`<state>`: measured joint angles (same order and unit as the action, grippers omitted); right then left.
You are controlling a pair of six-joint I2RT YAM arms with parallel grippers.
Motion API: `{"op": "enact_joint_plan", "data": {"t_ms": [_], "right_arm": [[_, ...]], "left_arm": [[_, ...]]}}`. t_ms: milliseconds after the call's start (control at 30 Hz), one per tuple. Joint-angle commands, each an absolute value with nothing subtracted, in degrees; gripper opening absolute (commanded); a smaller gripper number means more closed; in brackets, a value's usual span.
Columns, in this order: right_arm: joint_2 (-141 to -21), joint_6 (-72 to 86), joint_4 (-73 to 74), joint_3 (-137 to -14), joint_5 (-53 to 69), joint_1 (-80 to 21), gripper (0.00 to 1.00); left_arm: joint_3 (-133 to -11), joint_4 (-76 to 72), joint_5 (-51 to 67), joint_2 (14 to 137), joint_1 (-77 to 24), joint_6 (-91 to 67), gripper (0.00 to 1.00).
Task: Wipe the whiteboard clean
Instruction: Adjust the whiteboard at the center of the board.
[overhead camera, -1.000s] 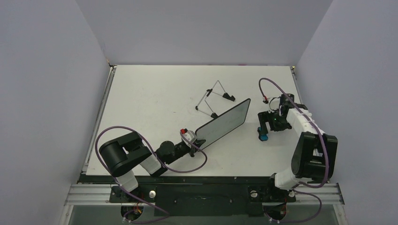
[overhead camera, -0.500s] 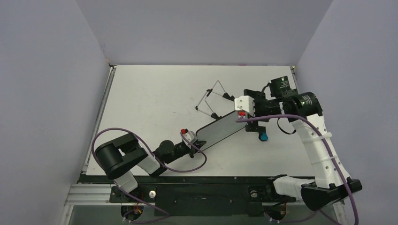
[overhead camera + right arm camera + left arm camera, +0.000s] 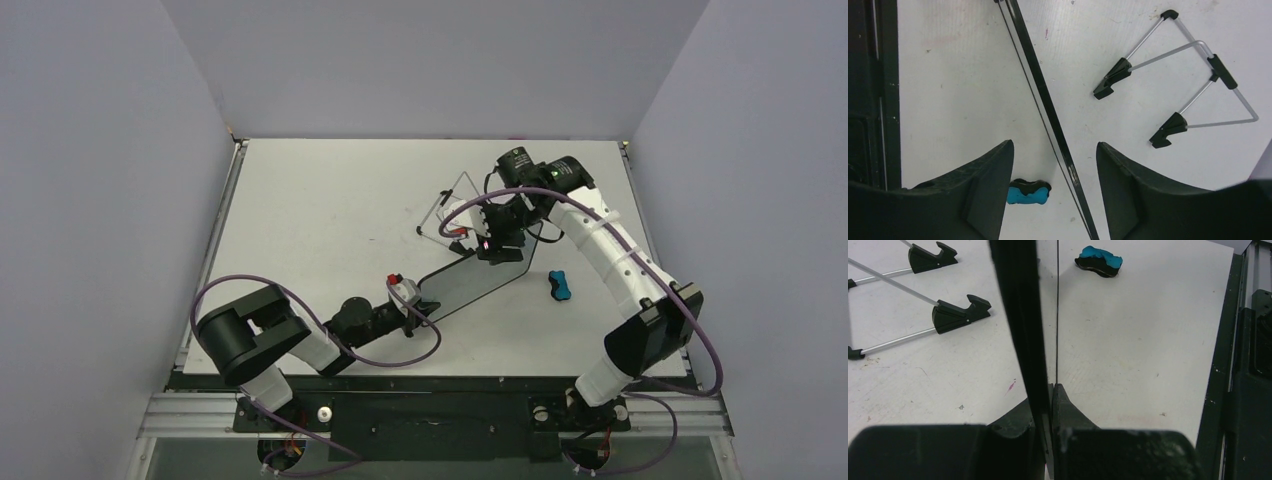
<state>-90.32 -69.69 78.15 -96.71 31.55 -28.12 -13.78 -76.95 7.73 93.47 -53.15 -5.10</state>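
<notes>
The whiteboard (image 3: 468, 281) is held on edge above the table, its pale grey face showing in the top view. My left gripper (image 3: 418, 303) is shut on its near end; in the left wrist view the thin black-framed whiteboard (image 3: 1020, 315) runs away from the left gripper (image 3: 1052, 390). My right gripper (image 3: 497, 247) hovers open over the board's far end. In the right wrist view the right gripper (image 3: 1054, 145) has the whiteboard (image 3: 1043, 95) passing edge-on between its fingers without touching them.
A blue-and-black eraser (image 3: 559, 286) lies on the table right of the board, also seen as the eraser (image 3: 1099, 260) and the eraser (image 3: 1029, 192). A wire easel (image 3: 455, 210) with black feet stands behind the board. The table's dark front edge (image 3: 1220, 365) is close by.
My right arm has left the eraser on the table and swung left, coming over the board's far end. The left gripper stays shut on the board, whose far end sits lower.
</notes>
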Motion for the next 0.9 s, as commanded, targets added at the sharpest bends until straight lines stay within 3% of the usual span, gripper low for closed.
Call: {"op": "enact_joint_plan", "data": {"t_ms": [0, 67, 167, 200, 233, 300, 467, 533, 700, 867], "right_arm": [[-92.8, -68.7, 78.0, -98.5, 29.9, -29.1, 0.48], [-93.8, -69.3, 78.4, -97.9, 29.7, -29.5, 0.31], [-94.2, -72.2, 78.5, -95.6, 29.1, -30.0, 0.17], [-94.0, -72.8, 78.3, -95.1, 29.0, -30.2, 0.04], [-93.9, -73.5, 77.8, -94.3, 28.9, -30.1, 0.01], [-93.6, -73.9, 77.4, -93.7, 28.6, -30.0, 0.0], [-93.4, -73.6, 77.4, -94.1, 28.8, -29.5, 0.0], [-93.5, -73.6, 77.5, -94.1, 29.1, -29.5, 0.0], [-94.0, -73.3, 77.5, -94.3, 29.5, -29.5, 0.0], [-94.2, -73.0, 77.6, -94.5, 29.8, -29.5, 0.0]], "left_arm": [[-15.3, -76.9, 10.0, 91.9, -53.0, -5.2, 0.0], [-15.3, -76.7, 10.0, 91.6, -53.0, -5.4, 0.0], [-15.3, -77.0, 10.1, 90.9, -53.0, -6.0, 0.0], [-15.2, -77.2, 10.2, 90.7, -53.0, -6.3, 0.0], [-15.1, -77.3, 10.3, 90.2, -53.0, -6.5, 0.0], [-14.7, -77.7, 10.2, 88.9, -52.9, -7.5, 0.0], [-12.3, -80.3, 11.1, 83.4, -51.8, -12.0, 0.27], [-11.6, -79.3, 11.1, 80.2, -51.6, -12.3, 0.31], [-12.5, -73.7, 11.9, 73.4, -51.0, -11.6, 0.34], [-13.9, -71.9, 13.5, 74.1, -50.4, -10.5, 0.32]]}}
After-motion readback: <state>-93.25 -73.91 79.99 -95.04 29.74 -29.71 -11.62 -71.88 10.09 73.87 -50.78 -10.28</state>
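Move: The right hand's open fingers hover over the middle of the whiteboard's top edge, which lies about 3 cm below; the board's middle is some 13 cm straight down. The eraser lies roughly 16 cm to this hand's right, about level with it, and the wire stand some 16 cm ahead and 4 cm left, both about 22 cm lower. The left hand still pinches the board's left edge, with the board's middle about 6 cm ahead and 10 cm to its right, at nearly its height. The right fingers pinch the whiteboard's top edge, the hand sinking about 2.5 cm and closing, then holding still. Once that grip is made, the left hand lets go of the left edge, opens about a third and rises some 8 cm along it towards the upper left corner, drifting 2 cm left with its fingertips tilting up about 10 degrees. ##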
